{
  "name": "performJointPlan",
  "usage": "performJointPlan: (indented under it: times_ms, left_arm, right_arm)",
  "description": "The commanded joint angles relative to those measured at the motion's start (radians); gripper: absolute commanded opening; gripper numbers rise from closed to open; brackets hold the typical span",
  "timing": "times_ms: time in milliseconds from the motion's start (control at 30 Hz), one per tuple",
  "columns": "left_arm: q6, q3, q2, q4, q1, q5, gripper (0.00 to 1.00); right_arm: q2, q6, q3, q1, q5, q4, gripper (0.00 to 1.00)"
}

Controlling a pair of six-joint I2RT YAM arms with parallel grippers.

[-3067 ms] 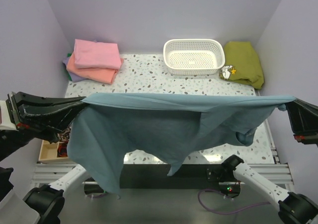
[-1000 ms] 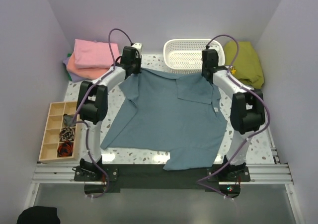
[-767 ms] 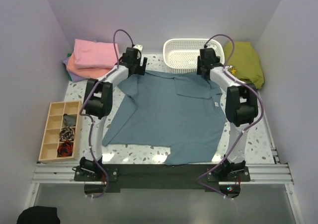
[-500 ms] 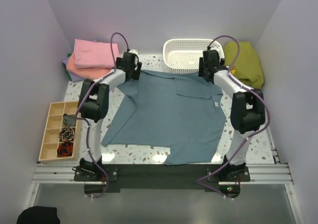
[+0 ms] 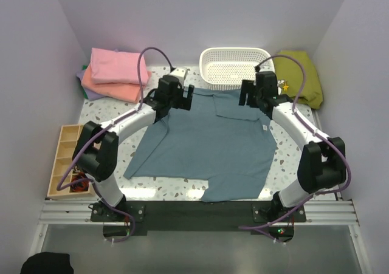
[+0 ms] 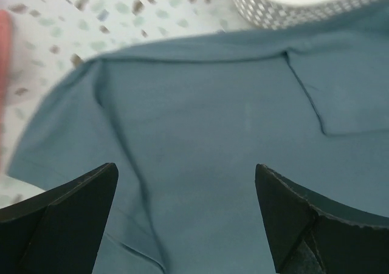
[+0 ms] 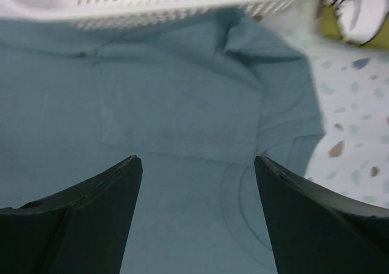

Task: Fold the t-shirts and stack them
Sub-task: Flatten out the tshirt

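The dusty blue-grey t-shirt (image 5: 206, 143) lies spread on the table, its far edge near the basket and its near edge at the table's front; a small white label (image 5: 265, 128) shows on its right side. My left gripper (image 5: 175, 98) hangs open and empty above the shirt's far left part (image 6: 200, 134). My right gripper (image 5: 255, 93) hangs open and empty above its far right part (image 7: 182, 140). A pile of folded shirts sits at the far left, pink (image 5: 118, 65) on salmon-orange (image 5: 112, 89) with lavender (image 5: 91, 93) under them.
A white perforated basket (image 5: 237, 67) stands at the back, touching the shirt's far edge; it shows in both wrist views (image 6: 304, 0) (image 7: 152, 0). An olive-green cloth (image 5: 299, 76) lies at the back right. A wooden compartment tray (image 5: 68, 164) sits off the table's left edge.
Both grippers carried the stretched shirt to the table's far side, laid it flat and let go. Since then both have drawn back toward me and stand open above it.
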Motion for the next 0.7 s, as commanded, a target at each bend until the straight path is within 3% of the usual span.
performJointPlan:
  times_ms: [0,167,400,667]
  left_arm:
    - [-0.166,-0.210,-0.053,0.062,0.012,0.175,1.00]
    - [-0.248,-0.367,-0.058,0.175,0.012,0.270,1.00]
    - [-0.268,-0.456,-0.040,0.173,0.008,0.285,1.00]
    - [-0.315,-0.598,-0.150,0.121,-0.008,0.272,1.00]
  right_arm:
    - [-0.038,0.090,-0.109,0.067,-0.195,-0.054,0.78]
    - [-0.037,0.108,-0.199,0.092,-0.217,-0.070,0.74]
    - [-0.046,0.152,-0.334,0.093,-0.206,-0.093,0.74]
    - [-0.073,0.283,-0.506,0.092,-0.183,-0.089,0.76]
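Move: The blue t-shirt lies spread below both open hands: its middle is about 19 cm back, 10 cm to the right and 15 cm below the left hand. The white basket's middle is some 10 cm ahead of that hand and 21 cm to its right; the pink pile is about 7 cm ahead, 23 cm to its left. From the right hand, the shirt's middle is about 19 cm back, 16 cm left and 16 cm down; the olive shirt is 7 cm ahead, 17 cm right. Down and back together, both wide-open hands swoop from over the shirt's far edge onto its body, tipping their fingers steeper. The left drops some 12 cm beside the folded-over strip, then skims slowly back at that height, seeming to touch the cloth; the right sinks about 15 cm and draws back as far, veering a little left, and tips nearly 30 degrees, ending at or just above the cloth. ##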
